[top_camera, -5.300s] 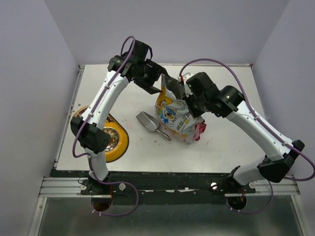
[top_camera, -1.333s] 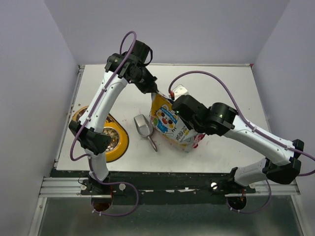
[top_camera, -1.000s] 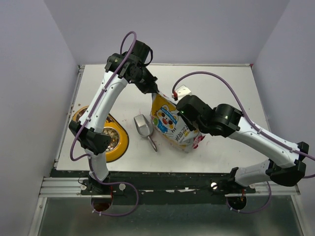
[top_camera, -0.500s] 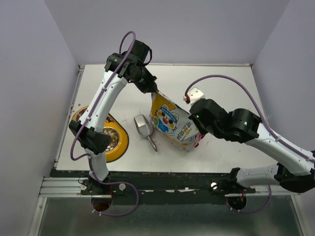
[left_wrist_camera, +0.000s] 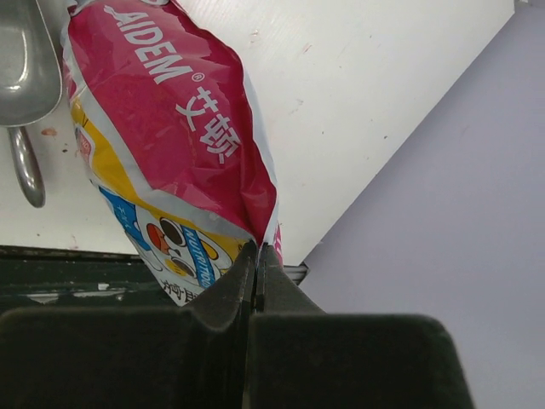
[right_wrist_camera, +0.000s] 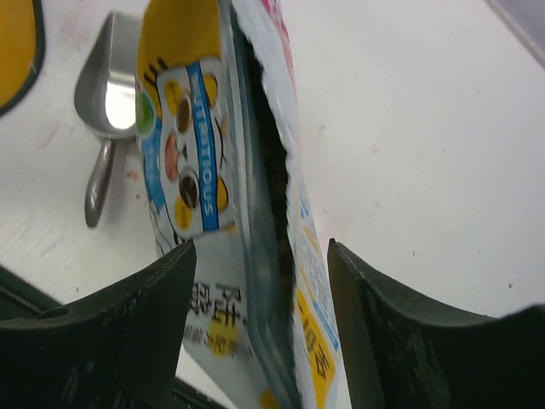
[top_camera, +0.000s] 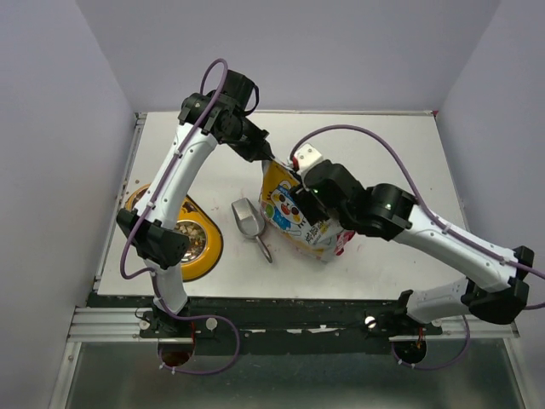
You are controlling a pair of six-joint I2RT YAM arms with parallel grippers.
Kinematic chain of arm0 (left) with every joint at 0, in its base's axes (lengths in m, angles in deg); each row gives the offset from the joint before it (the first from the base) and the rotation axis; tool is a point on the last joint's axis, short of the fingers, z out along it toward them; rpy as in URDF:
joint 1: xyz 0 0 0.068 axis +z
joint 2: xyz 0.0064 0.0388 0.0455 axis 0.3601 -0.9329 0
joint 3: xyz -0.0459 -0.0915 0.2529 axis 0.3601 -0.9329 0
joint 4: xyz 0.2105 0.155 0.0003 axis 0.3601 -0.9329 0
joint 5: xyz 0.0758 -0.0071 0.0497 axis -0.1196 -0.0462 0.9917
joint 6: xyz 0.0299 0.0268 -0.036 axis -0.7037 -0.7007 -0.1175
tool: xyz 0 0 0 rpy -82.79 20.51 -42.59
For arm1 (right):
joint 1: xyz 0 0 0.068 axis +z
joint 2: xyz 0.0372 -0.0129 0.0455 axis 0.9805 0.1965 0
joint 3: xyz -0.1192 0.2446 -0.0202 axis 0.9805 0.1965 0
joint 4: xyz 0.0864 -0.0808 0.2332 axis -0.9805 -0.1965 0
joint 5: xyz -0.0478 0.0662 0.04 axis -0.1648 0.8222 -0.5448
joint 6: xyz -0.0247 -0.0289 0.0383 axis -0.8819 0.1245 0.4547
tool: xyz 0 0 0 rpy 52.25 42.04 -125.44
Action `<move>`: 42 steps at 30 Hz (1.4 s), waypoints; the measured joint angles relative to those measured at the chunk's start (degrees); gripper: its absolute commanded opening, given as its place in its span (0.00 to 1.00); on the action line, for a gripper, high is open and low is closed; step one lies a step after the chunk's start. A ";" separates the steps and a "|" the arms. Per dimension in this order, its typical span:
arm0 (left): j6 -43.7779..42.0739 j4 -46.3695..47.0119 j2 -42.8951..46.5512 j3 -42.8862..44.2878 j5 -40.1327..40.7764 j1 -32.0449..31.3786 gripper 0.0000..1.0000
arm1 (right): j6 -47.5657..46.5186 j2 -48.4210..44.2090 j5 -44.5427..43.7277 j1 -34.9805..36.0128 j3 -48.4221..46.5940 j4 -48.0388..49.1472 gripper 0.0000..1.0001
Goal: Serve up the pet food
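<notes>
The yellow-white cartoon-printed bag stands in the middle of the table, its red side facing the left wrist view. My left gripper is shut on the bag's upper corner. My right gripper is open, with one finger on each side of the bag's open mouth, and hangs just above the bag. The pet food itself is hidden inside the dark slit of the bag. A silver metal scoop lies empty on the table just left of the bag.
The yellow double-bowl feeder sits at the table's left edge, partly under the left arm; its rim shows at the corner of the right wrist view. White tabletop stretches right of and behind the bag.
My right gripper has gone from shut to open. The right arm swung out to the right and came back left, its jaws now astride the bag's mouth. The left gripper keeps its hold.
</notes>
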 measured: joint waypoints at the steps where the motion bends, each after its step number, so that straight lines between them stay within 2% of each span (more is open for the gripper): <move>1: 0.70 0.02 0.02 -0.02 -0.37 -0.02 0.00 | -0.63 1.51 -0.52 0.00 -0.44 2.19 0.71; 4: 2.56 0.04 0.02 -0.26 -1.77 0.15 0.00 | -3.93 6.38 -2.34 0.00 -2.64 8.66 0.70; 10: 3.96 0.02 -0.22 -0.17 -3.50 0.46 0.00 | -12.07 12.11 -6.67 0.00 -3.32 19.28 0.58; 15: 3.98 -0.07 -0.52 0.22 -3.72 0.52 0.00 | -17.73 13.49 -10.69 -0.02 -2.12 26.53 0.31; 17: 3.96 -0.04 -0.55 0.24 -3.72 0.52 0.00 | -19.98 14.51 -12.33 -0.04 -2.10 29.16 0.18; 18: 3.96 0.11 -0.55 0.24 -3.72 0.52 0.00 | -20.92 15.12 -12.70 -0.04 -2.10 30.01 0.02; 19: 3.93 0.37 -0.61 0.24 -3.72 0.52 0.00 | -21.84 15.69 -13.18 -0.04 -2.10 30.58 0.00; 23: 3.74 1.03 -0.92 0.24 -3.67 0.59 0.00 | -25.77 16.81 -14.91 0.59 -1.68 32.15 0.01; 25: 3.45 1.01 -0.92 0.28 -3.65 0.59 0.00 | -25.99 16.37 -11.63 -0.04 -2.03 30.53 0.01; 33: 1.92 1.18 -0.94 0.39 -3.72 1.07 0.00 | -15.56 14.95 20.22 -12.28 -9.01 18.93 0.00; 36: 1.46 0.85 -0.94 0.39 -3.96 1.07 0.00 | -11.93 15.10 27.41 -14.14 -10.23 17.03 0.00; 39: 0.70 0.07 -0.92 0.66 -4.35 1.14 0.00 | -9.86 15.58 30.80 -15.58 -11.43 15.47 0.00; 40: 0.61 -0.09 -0.92 0.72 -4.37 1.18 0.00 | -8.76 15.98 31.82 -15.98 -12.26 14.75 0.03; 42: 0.42 -0.02 -0.92 0.76 -4.37 1.18 0.00 | -6.82 16.90 32.68 -16.65 -13.88 13.25 0.20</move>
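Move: My right hand is wide open astride the mouth of the pet food bag. The stretch of top edge I want is about 9 cm ahead and 8 cm left, roughly level, and my left fingertips already pinch the bag's corner about 3 cm beyond that and 2 cm farther left. The bag's body stands some 15 cm below, 3 cm ahead and 3 cm left. The scoop lies on the table about 3 cm ahead, 16 cm left and 26 cm down. From my left hand that edge is some 3 cm back and 2 cm right. I run my right hand forward and left along the bag's top edge, about 12 cm in all and barely rising, levelling the fingers as they close on the rim close beside my left fingertips. Keeping that pinch, I hold the hand nearly in place and roll and tip the wrist back down some 40 degrees. My left hand stays put and keeps its corner pinched. ##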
